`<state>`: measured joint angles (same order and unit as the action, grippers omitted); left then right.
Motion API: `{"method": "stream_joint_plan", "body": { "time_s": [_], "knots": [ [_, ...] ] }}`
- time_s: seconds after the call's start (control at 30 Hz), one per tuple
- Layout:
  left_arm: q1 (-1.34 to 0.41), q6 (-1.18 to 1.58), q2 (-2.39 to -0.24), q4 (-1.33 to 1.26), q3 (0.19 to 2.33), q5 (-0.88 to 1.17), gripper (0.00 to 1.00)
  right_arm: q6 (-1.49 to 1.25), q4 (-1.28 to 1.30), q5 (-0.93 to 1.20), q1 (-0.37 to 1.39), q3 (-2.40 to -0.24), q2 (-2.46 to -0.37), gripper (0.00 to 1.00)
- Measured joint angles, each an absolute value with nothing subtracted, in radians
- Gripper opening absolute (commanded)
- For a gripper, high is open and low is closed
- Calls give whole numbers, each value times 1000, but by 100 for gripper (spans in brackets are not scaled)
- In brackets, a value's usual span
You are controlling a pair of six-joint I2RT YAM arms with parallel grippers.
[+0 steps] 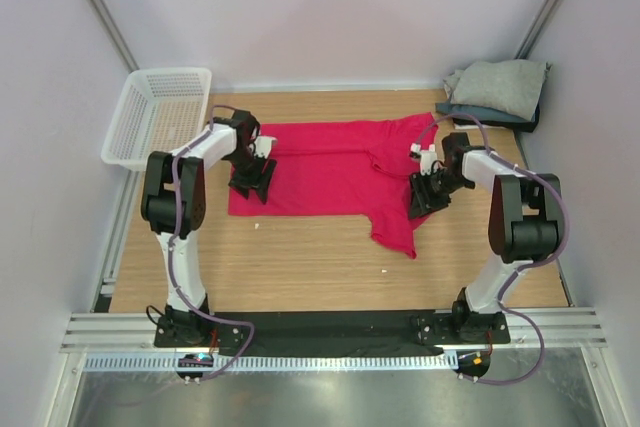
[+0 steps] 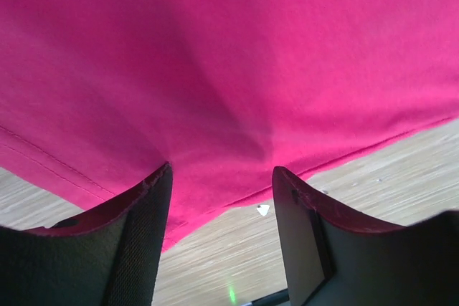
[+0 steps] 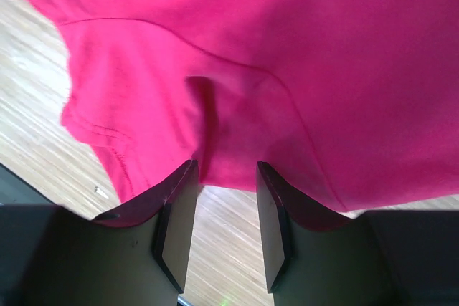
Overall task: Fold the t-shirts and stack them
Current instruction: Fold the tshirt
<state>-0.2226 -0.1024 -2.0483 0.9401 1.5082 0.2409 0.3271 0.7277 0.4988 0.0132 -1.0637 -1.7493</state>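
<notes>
A bright crimson-pink t-shirt [image 1: 330, 172] lies spread flat across the middle of the wooden table, one sleeve [image 1: 398, 230] trailing toward the front. My left gripper [image 1: 252, 185] is down at the shirt's left edge. In the left wrist view it [image 2: 221, 170] stands open, with the hem [image 2: 229, 55] running just past its fingertips. My right gripper [image 1: 422, 199] is down on the shirt's right side near the sleeve. It [image 3: 226, 165] is open too, and a small raised fold of pink cloth [image 3: 204, 105] sits at its tips. Folded light grey [image 1: 497, 85] and dark blue-grey [image 1: 490, 115] t-shirts are stacked at the back right.
A white plastic mesh basket [image 1: 160, 112] stands at the back left corner, overhanging the table's edge. Small white specks [image 1: 385, 270] lie on the bare wood [image 1: 300, 257] in front of the shirt. Walls close in on both sides.
</notes>
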Motion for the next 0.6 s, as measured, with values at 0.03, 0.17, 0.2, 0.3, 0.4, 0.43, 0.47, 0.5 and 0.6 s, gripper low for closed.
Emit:
{"method": "stream_joint_plan", "body": {
  "time_s": [0.03, 0.17, 0.2, 0.3, 0.4, 0.43, 0.47, 0.5, 0.6],
  "knots": [
    [-216, -101, -2060, 938, 1519, 237, 60, 329, 727, 498, 5, -1064, -1757, 44],
    [-191, -85, -2093, 949, 1568, 234, 59, 330, 736, 484, -30, -1081, -1782, 44],
    [-186, -84, -2099, 950, 1578, 231, 59, 331, 738, 472, -37, -1089, -1786, 44],
    [-173, -84, -2115, 958, 1603, 227, 59, 336, 739, 443, -63, -1122, -1805, 44],
    [-166, -84, -2119, 958, 1610, 225, 59, 342, 739, 408, -91, -1159, -1826, 43],
    [-165, -84, -2120, 958, 1610, 225, 59, 344, 738, 399, -98, -1169, -1832, 43],
    [-163, -84, -2120, 958, 1610, 225, 59, 347, 740, 388, -109, -1185, -1840, 43],
    [-163, -84, -2120, 958, 1610, 226, 58, 351, 741, 381, -117, -1199, -1847, 43],
    [-161, -84, -2119, 959, 1610, 236, 57, 367, 762, 373, -131, -1243, -1858, 43]
  ]
}}
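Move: My right fingertips are down on the crumpled right edge of the t-shirt. Its near sleeve lies about 6 cm back and 5 cm to my left, its far right corner 23 cm ahead and 4 cm right, and the grey cloth stack 30 cm ahead, 19 cm right. My left fingertips are on the other end, with the near left corner about 5 cm back and 5 cm left, and the basket 19 cm ahead, 24 cm left. I sweep my right hand low over the cloth, first to the right and then right and forward, some 9 cm in all, spreading the bunched edge outward and away from the near sleeve; it eases up slightly at the end. Meanwhile my left hand drags its end about 3 cm forward and a little left, turning slightly counter-clockwise, then stops. Both grippers stay partly open, pressing rather than pinching. ##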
